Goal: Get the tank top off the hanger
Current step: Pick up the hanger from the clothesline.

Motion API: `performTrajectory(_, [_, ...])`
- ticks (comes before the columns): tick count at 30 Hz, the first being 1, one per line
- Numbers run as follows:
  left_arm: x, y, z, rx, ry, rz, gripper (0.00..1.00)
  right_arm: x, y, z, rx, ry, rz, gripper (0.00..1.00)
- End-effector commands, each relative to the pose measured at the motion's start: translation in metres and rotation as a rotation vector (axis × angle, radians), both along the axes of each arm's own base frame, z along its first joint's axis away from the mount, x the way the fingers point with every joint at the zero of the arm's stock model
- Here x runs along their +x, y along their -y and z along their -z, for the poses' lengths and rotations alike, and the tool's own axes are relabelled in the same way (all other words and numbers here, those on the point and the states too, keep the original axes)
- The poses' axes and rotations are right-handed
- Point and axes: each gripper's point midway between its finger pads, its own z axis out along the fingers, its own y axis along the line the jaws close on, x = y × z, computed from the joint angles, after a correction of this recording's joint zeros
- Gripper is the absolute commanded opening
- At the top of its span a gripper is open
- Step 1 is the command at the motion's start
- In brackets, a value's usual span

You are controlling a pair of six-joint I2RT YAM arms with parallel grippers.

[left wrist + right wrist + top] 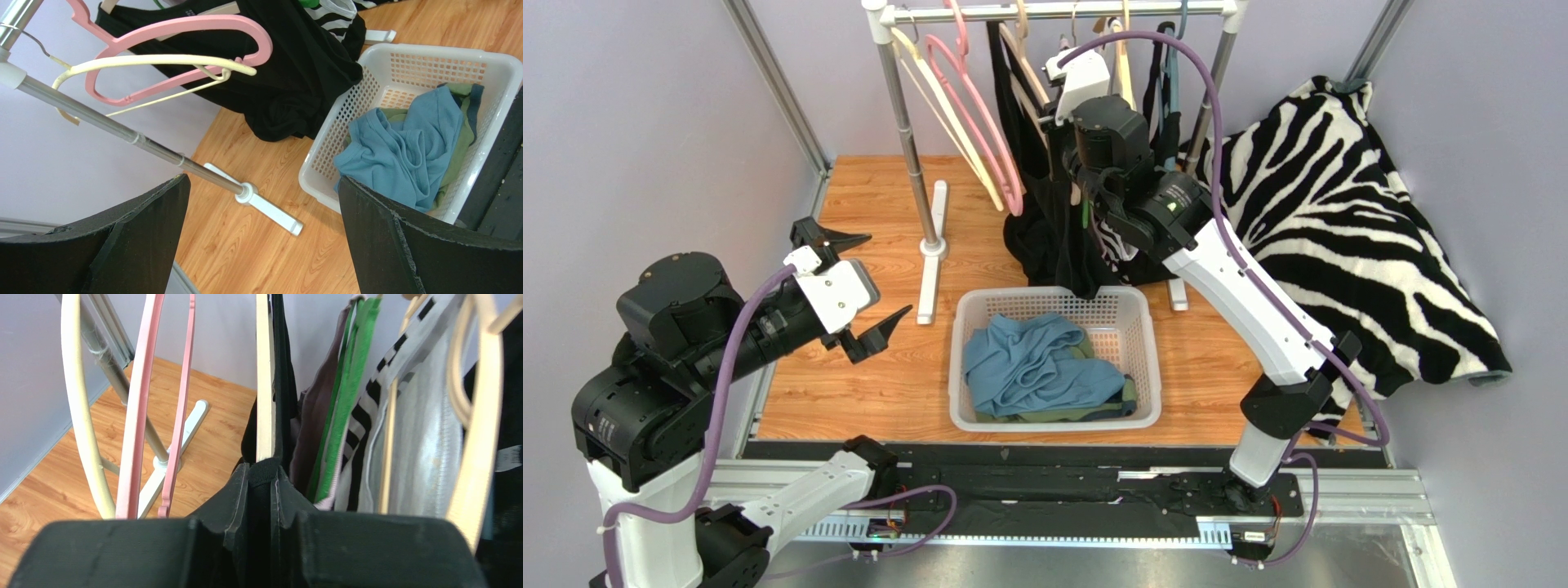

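A black tank top [1051, 239] hangs from a pale wooden hanger [264, 386] on the rail, and its hem sags to the floor behind the basket. My right gripper [263, 471] is up at the rack, shut on a fold of the black tank top [282, 386] just below the hanger's arm. In the top view the right gripper [1081, 184] sits among the hanging clothes. My left gripper [864, 279] hovers open over the floor at the left, holding nothing. The left wrist view shows the tank top [294, 67] past the open fingers [153, 233].
A white basket [1053, 298] holds blue and green clothes [1032, 368] under the rack. Bare pink [983, 123] and cream hangers [946, 110] hang left of the tank top; green, striped and grey garments [423, 429] hang right. The rack pole [909, 135] and foot [932, 251] stand left. A zebra blanket [1345, 208] lies right.
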Motion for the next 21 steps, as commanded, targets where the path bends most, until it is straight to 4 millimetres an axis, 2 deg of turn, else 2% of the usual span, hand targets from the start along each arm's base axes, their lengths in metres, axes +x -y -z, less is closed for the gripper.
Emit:
performTrajectory(1, [0.005, 0.004, -0.005, -0.018, -0.003, 0.002, 0.99, -0.028, 0.038, -0.113, 0.217, 0.258, 0.026, 0.0])
performTrajectory(5, [0.005, 0.004, -0.006, -0.017, 0.002, 0.001, 0.99, -0.042, 0.045, -0.104, 0.229, 0.239, -0.002, 0.0])
performTrajectory(6, [0.005, 0.004, -0.007, -0.018, 0.003, 0.001, 0.99, -0.054, 0.051, -0.112, 0.279, 0.239, -0.025, 0.0])
performTrajectory(7, [0.004, 0.003, -0.007, -0.019, 0.004, 0.001, 0.99, -0.056, 0.05, -0.094, 0.258, 0.208, -0.038, 0.0])
performTrajectory(9, [0.004, 0.003, -0.006, -0.016, 0.003, -0.002, 0.99, -0.068, 0.05, -0.083, 0.266, 0.18, -0.084, 0.0])
performTrajectory(10, [0.004, 0.002, -0.006, -0.015, 0.006, -0.003, 0.99, -0.079, 0.056, -0.075, 0.263, 0.165, -0.109, 0.0])
performTrajectory(12, [0.004, 0.003, -0.004, -0.013, 0.002, -0.002, 0.99, -0.098, 0.055, -0.061, 0.239, 0.118, -0.191, 0.0])
performTrajectory(15, [0.004, 0.004, -0.006, -0.018, 0.001, 0.004, 0.99, -0.124, 0.068, -0.045, 0.219, 0.065, -0.247, 0.0])
performTrajectory(16, [0.004, 0.005, -0.006, -0.021, -0.001, 0.006, 0.99, -0.138, 0.079, -0.047, 0.225, 0.07, -0.266, 0.0])
performTrajectory(19, [0.004, 0.005, -0.011, -0.031, 0.002, 0.006, 0.99, -0.168, 0.09, -0.051, 0.243, 0.073, -0.352, 0.0])
performTrajectory(20, [0.003, 0.005, -0.01, -0.033, -0.001, 0.01, 0.99, -0.187, 0.099, -0.06, 0.268, 0.099, -0.399, 0.0])
performTrajectory(21, [0.002, 0.006, -0.012, -0.039, 0.002, 0.012, 0.99, -0.197, 0.106, -0.067, 0.281, 0.122, -0.419, 0.0])
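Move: The black tank top's hanger is already pinched by its near end in the right hand, and is brought out above the basket, whose middle lies some 12 cm back of this hand, in line sideways, 40 cm below. The rail runs about 20 cm ahead, 4 cm higher; the empty pink hanger is 9 ahead, 8 left, the green hanger 9 ahead, 5 right. From the left hand the basket is 11 ahead, 17 right, 42 below. The hanger and the black tank top on it are drawn back from the rail towards the robot: the right hand first eases up a little, then pulls back faster and faster, some 14 cm in all and about 9 cm to the right. Its fingers stay shut on the hanger's near end while the wrist swings some 15 degrees counter-clockwise and rolls its left side up a little. ##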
